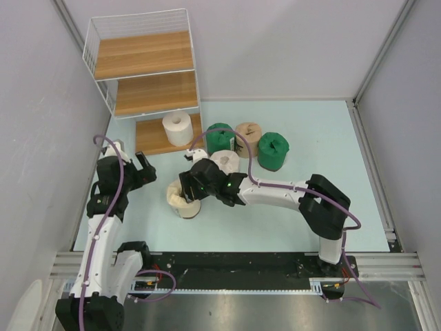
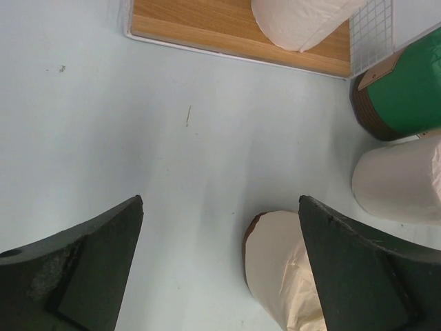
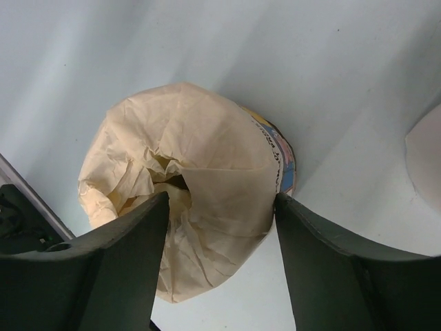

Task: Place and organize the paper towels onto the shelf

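My right gripper (image 1: pixel 189 189) (image 3: pixel 220 200) is closing on a cream paper towel roll (image 1: pixel 180 200) (image 3: pixel 200 145) standing on the table; one finger sits at its crumpled core hole, the other against its outer side. My left gripper (image 1: pixel 141 169) (image 2: pixel 220 207) hangs open just left of it, with nothing between its fingers. The same cream roll (image 2: pixel 275 262) shows by its right finger. A white roll (image 1: pixel 178 128) (image 2: pixel 303 21) stands on the bottom board of the shelf (image 1: pixel 148 55). Two green rolls (image 1: pixel 220 138) (image 1: pixel 273 151), a tan roll (image 1: pixel 248 139) and a white roll (image 1: pixel 226 162) stand right of the shelf.
The white wire shelf stands at the back left against the left wall; its bottom board (image 2: pixel 200 24) reaches toward the left gripper. The right arm stretches across the table in front of the cluster of rolls. A raised rail runs along the table's right edge (image 1: pixel 372 165).
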Robot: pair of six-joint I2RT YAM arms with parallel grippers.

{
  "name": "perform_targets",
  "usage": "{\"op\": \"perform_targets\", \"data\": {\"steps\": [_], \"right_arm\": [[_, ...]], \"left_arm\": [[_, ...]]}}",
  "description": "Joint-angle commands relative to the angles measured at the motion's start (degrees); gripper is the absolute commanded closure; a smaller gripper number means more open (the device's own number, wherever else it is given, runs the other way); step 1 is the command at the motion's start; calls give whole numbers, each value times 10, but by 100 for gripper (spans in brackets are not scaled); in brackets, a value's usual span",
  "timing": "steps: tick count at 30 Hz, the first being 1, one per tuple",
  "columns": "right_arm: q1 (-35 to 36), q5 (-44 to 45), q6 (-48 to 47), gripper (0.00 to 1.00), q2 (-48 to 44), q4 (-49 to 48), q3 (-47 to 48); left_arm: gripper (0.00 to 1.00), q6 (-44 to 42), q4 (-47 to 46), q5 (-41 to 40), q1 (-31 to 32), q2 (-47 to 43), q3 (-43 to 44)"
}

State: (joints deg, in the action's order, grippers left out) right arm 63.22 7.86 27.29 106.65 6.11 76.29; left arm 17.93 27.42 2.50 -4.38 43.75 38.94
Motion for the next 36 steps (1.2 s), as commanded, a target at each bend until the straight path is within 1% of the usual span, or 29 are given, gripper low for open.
{"op": "perform_targets", "data": {"steps": [1,4,5,6,7,9,10,11,15,18,21,22,24,25,27,28,30,31,33,36], "right_arm": [[-3,-3,14,36,15,-3,3],[-3,-2,20,40,15,-7,3],[-5,-6,22,44,15,-15,3],[-8,-11,24,52,14,-20,3],[-12,-23,31,57,11,-26,3],[-21,-35,40,64,9,-46,3],[-25,-48,50,65,8,-54,3],[-30,-54,55,69,8,-78,3],[-53,-72,87,75,11,-132,3],[-67,-71,101,77,21,-166,22],[-71,-44,95,77,46,-156,60],[-70,-23,91,77,66,-143,97],[-67,-12,80,77,87,-136,134],[-67,-4,76,77,100,-131,170],[-64,3,69,77,137,-136,207],[-64,8,66,77,148,-138,246],[-60,16,59,77,186,-139,280],[-60,32,53,78,198,-145,312],[-60,56,44,78,225,-158,330],[-60,91,36,78,244,-205,337]], "left_arm": [[0,1,4,-40,3,-34,19],[0,3,3,-63,3,-57,18],[0,4,4,-68,3,-62,18],[0,6,4,-79,3,-67,18],[0,6,4,-81,3,-76,18],[0,7,4,-89,2,-81,18],[0,8,4,-92,3,-84,17],[0,8,4,-94,3,-88,18],[0,10,4,-99,3,-89,18],[0,10,6,-101,3,-92,18],[0,10,7,-104,3,-96,18],[0,10,8,-107,3,-98,18],[0,11,8,-112,2,-102,19],[0,12,8,-114,3,-107,20],[0,14,10,-124,2,-114,20],[0,15,10,-129,2,-121,20],[0,17,11,-143,2,-130,20],[0,18,11,-146,2,-138,20],[0,19,10,-151,3,-145,19],[0,20,11,-157,2,-152,20]]}}
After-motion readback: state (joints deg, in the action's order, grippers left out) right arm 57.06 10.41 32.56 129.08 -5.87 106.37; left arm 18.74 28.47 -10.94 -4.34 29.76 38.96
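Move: The tan-wrapped roll stands right at the open right fingers, its middle about 3 cm to their left and 4 cm below; one finger is over its crumpled core, the other outside its right rim. The white roll on the bottom shelf is some 23 cm ahead and 5 cm left, the white-wrapped roll about 10 cm ahead and 10 cm right, the near green roll 20 cm ahead and 9 cm right. From the left hand the tan roll lies 12 cm right, 5 cm back and 10 cm below. The right fingers close on the near side wall of the tan roll, pinching it between core and wrapper, then carry it forward some 13 cm towards the bottom shelf, swinging left about 9 cm and rising in the later part, while the hand rolls some 20 degrees, its left side coming up. Meanwhile the open, empty left hand draws up about 5 cm and to its left, tipping its fingers up and turning counter-clockwise, away from the roll's old place. ##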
